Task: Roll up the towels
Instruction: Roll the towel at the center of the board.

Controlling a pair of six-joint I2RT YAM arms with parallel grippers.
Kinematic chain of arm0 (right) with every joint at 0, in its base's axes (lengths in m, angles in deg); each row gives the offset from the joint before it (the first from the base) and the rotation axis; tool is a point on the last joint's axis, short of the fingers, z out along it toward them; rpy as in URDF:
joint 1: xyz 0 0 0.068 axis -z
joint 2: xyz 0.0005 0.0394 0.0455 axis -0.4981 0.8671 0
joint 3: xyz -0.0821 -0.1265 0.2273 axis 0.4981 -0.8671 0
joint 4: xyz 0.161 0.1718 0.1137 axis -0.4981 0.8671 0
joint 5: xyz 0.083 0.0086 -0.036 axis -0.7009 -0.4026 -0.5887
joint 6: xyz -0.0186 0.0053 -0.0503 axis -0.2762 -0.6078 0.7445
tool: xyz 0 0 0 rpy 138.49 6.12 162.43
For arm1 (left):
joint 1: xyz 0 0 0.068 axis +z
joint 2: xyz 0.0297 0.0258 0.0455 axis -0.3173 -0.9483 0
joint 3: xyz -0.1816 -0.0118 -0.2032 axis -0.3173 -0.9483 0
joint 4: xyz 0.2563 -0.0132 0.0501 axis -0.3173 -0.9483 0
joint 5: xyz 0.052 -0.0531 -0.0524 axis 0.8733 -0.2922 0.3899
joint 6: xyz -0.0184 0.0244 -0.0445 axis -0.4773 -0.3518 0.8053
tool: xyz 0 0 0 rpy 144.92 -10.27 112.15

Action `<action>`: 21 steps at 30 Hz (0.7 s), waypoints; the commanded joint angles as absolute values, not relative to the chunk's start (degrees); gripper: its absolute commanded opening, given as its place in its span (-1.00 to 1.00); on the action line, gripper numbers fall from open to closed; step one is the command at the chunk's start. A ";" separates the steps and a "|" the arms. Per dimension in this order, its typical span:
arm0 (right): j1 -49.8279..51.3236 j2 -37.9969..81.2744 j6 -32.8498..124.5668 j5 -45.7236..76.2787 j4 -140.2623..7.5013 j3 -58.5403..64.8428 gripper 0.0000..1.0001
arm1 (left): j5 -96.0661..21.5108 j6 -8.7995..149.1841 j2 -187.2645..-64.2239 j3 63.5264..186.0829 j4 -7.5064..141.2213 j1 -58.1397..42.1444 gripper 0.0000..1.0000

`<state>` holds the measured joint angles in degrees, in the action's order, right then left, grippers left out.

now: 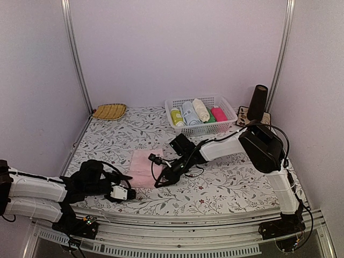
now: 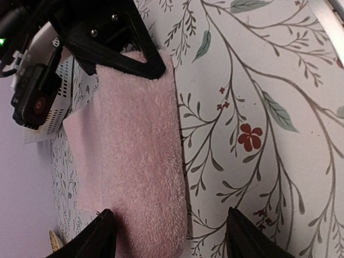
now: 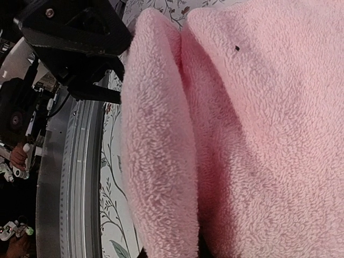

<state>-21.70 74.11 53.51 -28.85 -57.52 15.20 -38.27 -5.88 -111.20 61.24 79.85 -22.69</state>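
Note:
A pale pink towel (image 1: 144,167) lies on the floral tablecloth, its near edge rolled into a thick fold (image 2: 141,161). My left gripper (image 2: 172,239) is open and straddles one end of that fold: one finger rests on the pink towel, the other on the bare cloth. My right gripper (image 1: 160,181) is shut on the other end of the fold (image 3: 156,161), and its fingertips are almost hidden under the pink pile. A cream towel (image 1: 200,109) lies rolled in the basket.
The white basket (image 1: 230,114) at the back holds yellow-green, light blue, green and magenta rolls. A yellow woven mat (image 1: 109,111) sits at the back left and a dark cup (image 1: 258,101) at the back right. A metal rail (image 3: 75,177) runs along the near edge.

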 commanded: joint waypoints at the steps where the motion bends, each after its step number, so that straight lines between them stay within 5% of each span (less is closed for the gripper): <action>1: -21.33 76.99 51.05 -29.32 -53.60 14.97 -0.87 | -33.96 -5.55 -115.73 61.99 87.21 -23.57 0.38; 13: -20.87 75.89 50.17 -32.07 -52.89 15.22 -0.85 | -31.48 -6.22 -125.38 64.28 89.55 -24.80 -0.16; 21: -20.49 75.84 49.94 -33.62 -52.27 15.49 -0.81 | -28.74 -6.19 -130.53 65.33 89.22 -25.26 -0.31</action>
<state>-20.91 74.16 50.30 -31.89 -55.32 15.20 -30.97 -6.31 -126.98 64.58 91.23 -24.41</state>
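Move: The pink towel's near, folded-over edge has its middle about 3 cm ahead of the left hand, 4 cm to its right and 2 cm lower. From the right hand, already gripping that edge's right end, its middle is some 6 cm left, level fore-and-aft and in height. The towel's flat part is centred about 12 cm ahead of the left hand, 6 cm right and 3 cm below. Left hand eases forward 3 cm and down 1.5 cm, half-closing around the towel's left end; right keeps its pinch. ##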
